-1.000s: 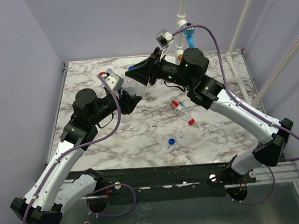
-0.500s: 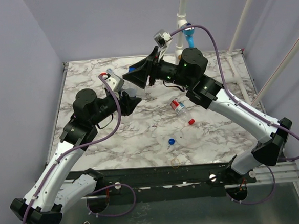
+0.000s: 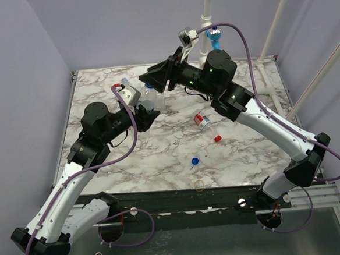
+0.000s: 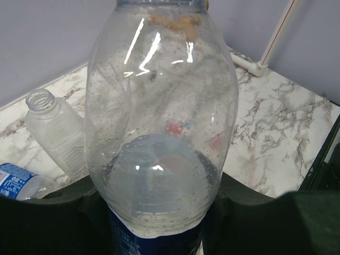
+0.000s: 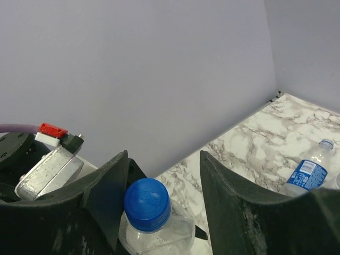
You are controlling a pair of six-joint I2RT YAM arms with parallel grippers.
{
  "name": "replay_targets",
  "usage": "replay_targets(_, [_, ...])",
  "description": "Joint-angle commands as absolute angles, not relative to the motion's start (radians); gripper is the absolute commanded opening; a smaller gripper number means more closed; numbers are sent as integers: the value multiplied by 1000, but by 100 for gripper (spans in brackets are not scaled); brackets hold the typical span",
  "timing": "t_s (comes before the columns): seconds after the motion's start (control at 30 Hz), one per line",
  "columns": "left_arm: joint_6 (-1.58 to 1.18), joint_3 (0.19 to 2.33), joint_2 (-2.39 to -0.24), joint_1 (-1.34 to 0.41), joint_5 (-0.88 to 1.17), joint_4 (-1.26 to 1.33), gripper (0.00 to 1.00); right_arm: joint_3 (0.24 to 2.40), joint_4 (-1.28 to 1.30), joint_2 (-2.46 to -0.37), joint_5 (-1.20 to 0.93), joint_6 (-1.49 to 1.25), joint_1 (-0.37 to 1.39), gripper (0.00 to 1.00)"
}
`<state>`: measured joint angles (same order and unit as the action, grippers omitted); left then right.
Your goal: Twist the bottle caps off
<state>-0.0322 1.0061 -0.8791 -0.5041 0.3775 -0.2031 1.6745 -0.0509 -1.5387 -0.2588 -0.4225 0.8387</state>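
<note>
My left gripper (image 4: 156, 215) is shut on a clear bottle (image 4: 159, 127) with a blue label, holding it upright by its lower body. In the top view it sits at the table's back left (image 3: 146, 114). The bottle's blue cap (image 5: 147, 204) stands between the spread fingers of my right gripper (image 5: 163, 155), close against the left finger (image 5: 106, 194) and well apart from the right finger (image 5: 239, 207). From above, the right gripper (image 3: 151, 81) hovers just behind the bottle top. A loose blue cap (image 3: 194, 160) lies on the marble.
A red-labelled bottle (image 3: 201, 120) lies at mid-table. A yellowish rubber-band ring (image 3: 199, 184) rests near the front edge. A capless label-less bottle (image 4: 53, 133) stands by the back wall, with a blue-labelled bottle (image 4: 15, 181) lying beside it, the same one as the blue-labelled bottle (image 5: 308, 172) in the right wrist view.
My right gripper has opened off the blue cap and drawn slightly up and toward the back. The left arm still holds the bottle in place.
</note>
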Motion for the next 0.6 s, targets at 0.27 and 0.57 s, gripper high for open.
replay_targets(0.27, [-9,1019,-875,-505,356,-166,8,1704,-38,-1581,-333,-459,845,50])
replay_targets(0.57, [-52,1033,-892,-506,350,-166,8,1693,-45,-1581,-414,-453,845,1])
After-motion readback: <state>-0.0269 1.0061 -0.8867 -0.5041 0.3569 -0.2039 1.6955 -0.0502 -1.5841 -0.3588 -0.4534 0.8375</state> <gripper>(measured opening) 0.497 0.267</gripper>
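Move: The right hand's open fingers stand just over the blue cap: its middle is about 1 cm back, 2 cm left and 2 cm below. From the left hand, which holds the bottle upright by its label, the cap is some 11 cm up, 2 cm ahead and 2 cm right. Far below the right hand, an open clear bottle stands about 22 cm ahead and 4 cm left; a blue-label bottle is roughly 27 cm ahead and 20 cm left. The right fingers close from well apart to pinch the blue cap by its sides, grip effort climbing at the end. Meanwhile the hand eases about 1.5 cm left and 1 cm down onto the cap, drawing back a little late on, with a slight counter-clockwise turn of about 5 degrees. The left hand keeps its grip on the bottle and stays practically in place. ##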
